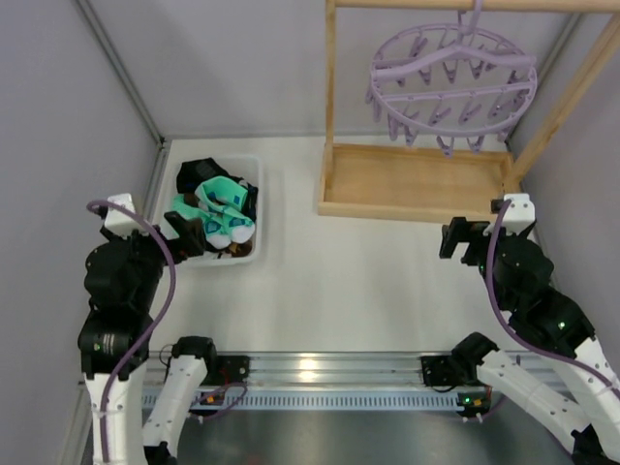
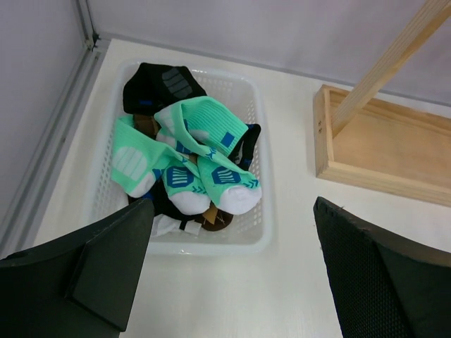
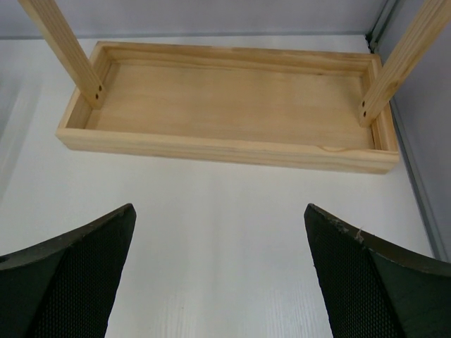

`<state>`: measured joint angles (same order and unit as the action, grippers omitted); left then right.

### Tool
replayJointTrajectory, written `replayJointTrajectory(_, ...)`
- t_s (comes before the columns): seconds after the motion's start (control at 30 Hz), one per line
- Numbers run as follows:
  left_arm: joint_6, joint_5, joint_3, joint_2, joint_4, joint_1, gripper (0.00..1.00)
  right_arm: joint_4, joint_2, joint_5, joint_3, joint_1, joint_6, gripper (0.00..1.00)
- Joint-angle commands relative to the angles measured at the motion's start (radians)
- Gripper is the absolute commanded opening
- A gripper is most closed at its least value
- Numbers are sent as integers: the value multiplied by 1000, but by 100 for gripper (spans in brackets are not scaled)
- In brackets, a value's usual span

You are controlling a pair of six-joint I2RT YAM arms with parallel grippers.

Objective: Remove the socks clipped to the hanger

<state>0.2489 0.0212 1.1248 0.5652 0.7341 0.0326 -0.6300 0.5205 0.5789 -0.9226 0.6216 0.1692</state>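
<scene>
The pale-purple round hanger (image 1: 452, 82) hangs from the wooden rack's top bar, and its clips dangle bare. The socks (image 1: 218, 208) lie piled in a white basket (image 1: 254, 170) at the left. In the left wrist view, mint-green socks with white toes (image 2: 190, 151) lie on top of a black sock (image 2: 158, 84). My left gripper (image 1: 189, 237) (image 2: 232, 204) hovers open at the basket's near edge, with nothing between its fingers. My right gripper (image 1: 455, 237) (image 3: 219, 208) is open and empty over bare table in front of the rack's base.
The wooden rack's tray base (image 3: 232, 98) sits at the back right with upright posts (image 1: 330, 97) at its corners. Grey walls close in the left, back and right sides. The basket rim (image 2: 211, 243) lies just beyond my left fingers.
</scene>
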Motion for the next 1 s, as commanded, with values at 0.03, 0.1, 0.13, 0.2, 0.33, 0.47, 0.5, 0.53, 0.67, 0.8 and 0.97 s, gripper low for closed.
replayJointTrajectory(0.03, -54, -1, -2, -114, 89, 12, 98, -108, -27, 6, -1, 9, 7, 99)
replayJointTrajectory(0.1, -54, 0, -31, -172, 99, 15, 98, -140, -39, 7, -15, 9, 3, 99)
replayJointTrajectory(0.13, -56, 6, -40, -186, 108, 21, 98, -166, -42, 7, -19, 10, 1, 100)
replayJointTrajectory(0.2, -62, 35, -68, -224, 117, 39, 98, -201, -59, 3, -33, 9, -3, 99)
replayJointTrajectory(0.33, -77, 124, -92, -258, 129, 95, 98, -227, -94, -17, -55, 10, -8, 100)
replayJointTrajectory(0.47, -80, 154, -91, -264, 133, 135, 98, -234, -120, -23, -62, 9, -11, 99)
replayJointTrajectory(0.5, -82, 149, -91, -264, 133, 139, 98, -232, -125, -28, -64, 10, -11, 99)
replayJointTrajectory(0.53, -82, 142, -92, -264, 131, 139, 98, -232, -123, -31, -62, 7, -13, 99)
replayJointTrajectory(0.67, -77, 140, -94, -266, 129, 141, 98, -235, -119, -33, -62, 10, -11, 99)
replayJointTrajectory(0.8, -76, 143, -94, -272, 129, 151, 98, -235, -129, -31, -64, 9, -10, 99)
replayJointTrajectory(0.97, -66, 143, -99, -272, 128, 159, 98, -234, -146, -34, -62, 9, -10, 99)
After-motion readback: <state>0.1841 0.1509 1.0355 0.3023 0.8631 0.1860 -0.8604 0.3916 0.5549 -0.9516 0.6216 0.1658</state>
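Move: The teal socks on the pile in the white basket lie about 13 cm ahead of the left hand, 3 cm to its left and some 28 cm below. The black sock lies about 22 cm ahead, 7 cm to the left and equally low. From the right hand, those teal socks are roughly 58 cm left, 12 cm ahead and 24 cm below; the wooden tray's middle is about 20 cm straight ahead, 25 cm below. Backwards and level at first, the left hand keeps withdrawing from the basket, then sinks a little; it ends about 6 cm back and 2.5 cm lower, then stays put, empty and wide open. The right hand, also empty and open, eases some 4 cm back and 2.5 cm right, slightly down, away from the wooden tray. ##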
